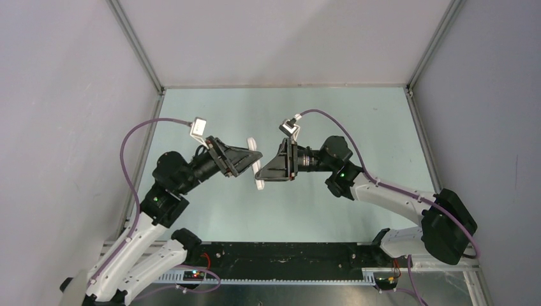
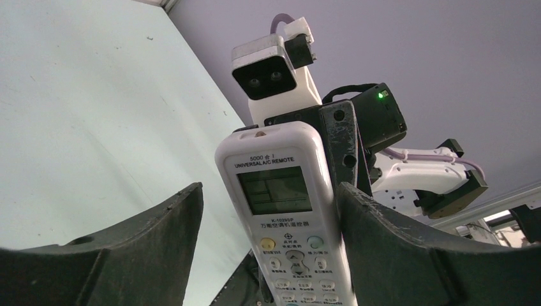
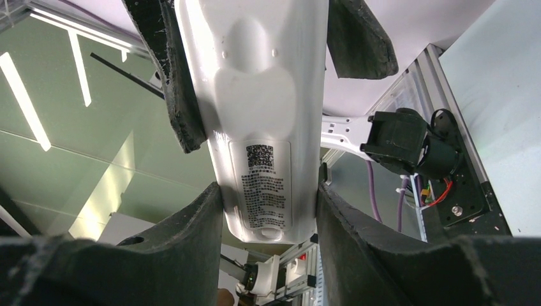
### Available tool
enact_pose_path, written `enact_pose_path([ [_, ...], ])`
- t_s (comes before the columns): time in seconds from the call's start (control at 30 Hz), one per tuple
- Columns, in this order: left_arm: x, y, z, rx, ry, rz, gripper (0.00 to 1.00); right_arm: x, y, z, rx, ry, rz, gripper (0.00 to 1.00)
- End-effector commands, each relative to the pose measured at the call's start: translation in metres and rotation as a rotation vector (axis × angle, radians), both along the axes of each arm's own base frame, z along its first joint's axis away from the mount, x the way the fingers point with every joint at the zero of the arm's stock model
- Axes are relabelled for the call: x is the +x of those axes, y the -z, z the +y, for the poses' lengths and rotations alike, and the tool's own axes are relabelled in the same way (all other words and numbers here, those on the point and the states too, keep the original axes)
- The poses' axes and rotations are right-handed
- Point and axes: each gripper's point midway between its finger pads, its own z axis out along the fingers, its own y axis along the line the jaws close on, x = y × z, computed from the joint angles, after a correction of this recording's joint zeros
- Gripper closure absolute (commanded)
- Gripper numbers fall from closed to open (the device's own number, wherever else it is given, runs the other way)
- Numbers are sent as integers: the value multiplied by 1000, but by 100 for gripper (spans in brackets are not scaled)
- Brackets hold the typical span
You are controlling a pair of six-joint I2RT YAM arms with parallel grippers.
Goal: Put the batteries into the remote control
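Note:
The white remote control (image 1: 259,183) hangs in mid-air between both arms, above the middle of the table. My right gripper (image 3: 268,191) is shut on its lower end, one finger pressed on each long edge. That view shows its back (image 3: 255,95), with a printed label on a closed cover. My left gripper (image 2: 269,191) stands open around the display end (image 2: 281,159). Its right finger (image 2: 383,242) touches the remote's edge and its left finger (image 2: 159,236) stands off with a gap. The batteries are out of view.
The pale green table (image 1: 287,108) lies inside grey walls with metal corner posts (image 1: 137,44). The right arm's wrist camera (image 2: 265,70) sits just behind the remote in the left wrist view. A black rail with wiring (image 1: 287,255) runs along the near edge.

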Motion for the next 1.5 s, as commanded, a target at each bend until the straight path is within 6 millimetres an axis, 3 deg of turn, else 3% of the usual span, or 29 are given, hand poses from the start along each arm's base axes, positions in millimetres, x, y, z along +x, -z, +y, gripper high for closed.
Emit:
enact_pose_path([
  [0.0,-4,-6,-7,-26,54,21,21,-6,-23,-5,88,-19,-48,73],
  [0.23,-7,-5,-9,-39,73,33,29,-4,-19,0,89,-33,-15,73],
  [0.53,-4,2,-9,-23,64,31,63,5,-2,6,22,-3,38,71],
  [0.67,1,7,-5,-1,26,21,74,11,10,5,-36,38,41,59],
  [0.8,10,18,3,68,-41,37,76,24,30,-2,-143,132,54,33],
  [0.83,12,27,5,98,-55,64,77,30,41,-5,-194,165,85,25],
  [0.97,25,47,16,187,-146,117,77,43,62,-26,-306,278,77,13],
  [1.17,52,107,37,386,-306,269,77,60,110,-70,-564,487,62,8],
  [1.23,68,130,57,496,-433,315,77,63,121,-84,-635,545,48,8],
  [1.33,83,165,79,669,-540,372,77,62,131,-99,-693,590,32,8],
  [1.37,88,168,86,702,-583,375,77,61,134,-104,-706,604,30,8],
  [1.47,100,196,95,816,-618,428,77,58,140,-114,-724,630,30,8],
])
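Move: The remote lies between the left hand's open fingers, its screen end outward, with its middle about 2 cm back and 1 cm to the right of that hand, level with it. The right fingertips grip its near end, some 6 cm back and 2 cm right of the left hand. From the right hand the remote's middle is about 4 cm ahead and 1 cm left, level. Easing about 1 cm to its right, the left hand closes on the remote's long edges around the screen; only then do the right fingers open, and that hand backs off right and down, also going forward. Keeping its pinch, the left hand swings the remote down some 19 cm, forward and left, fingers tipping to point forward and down. ##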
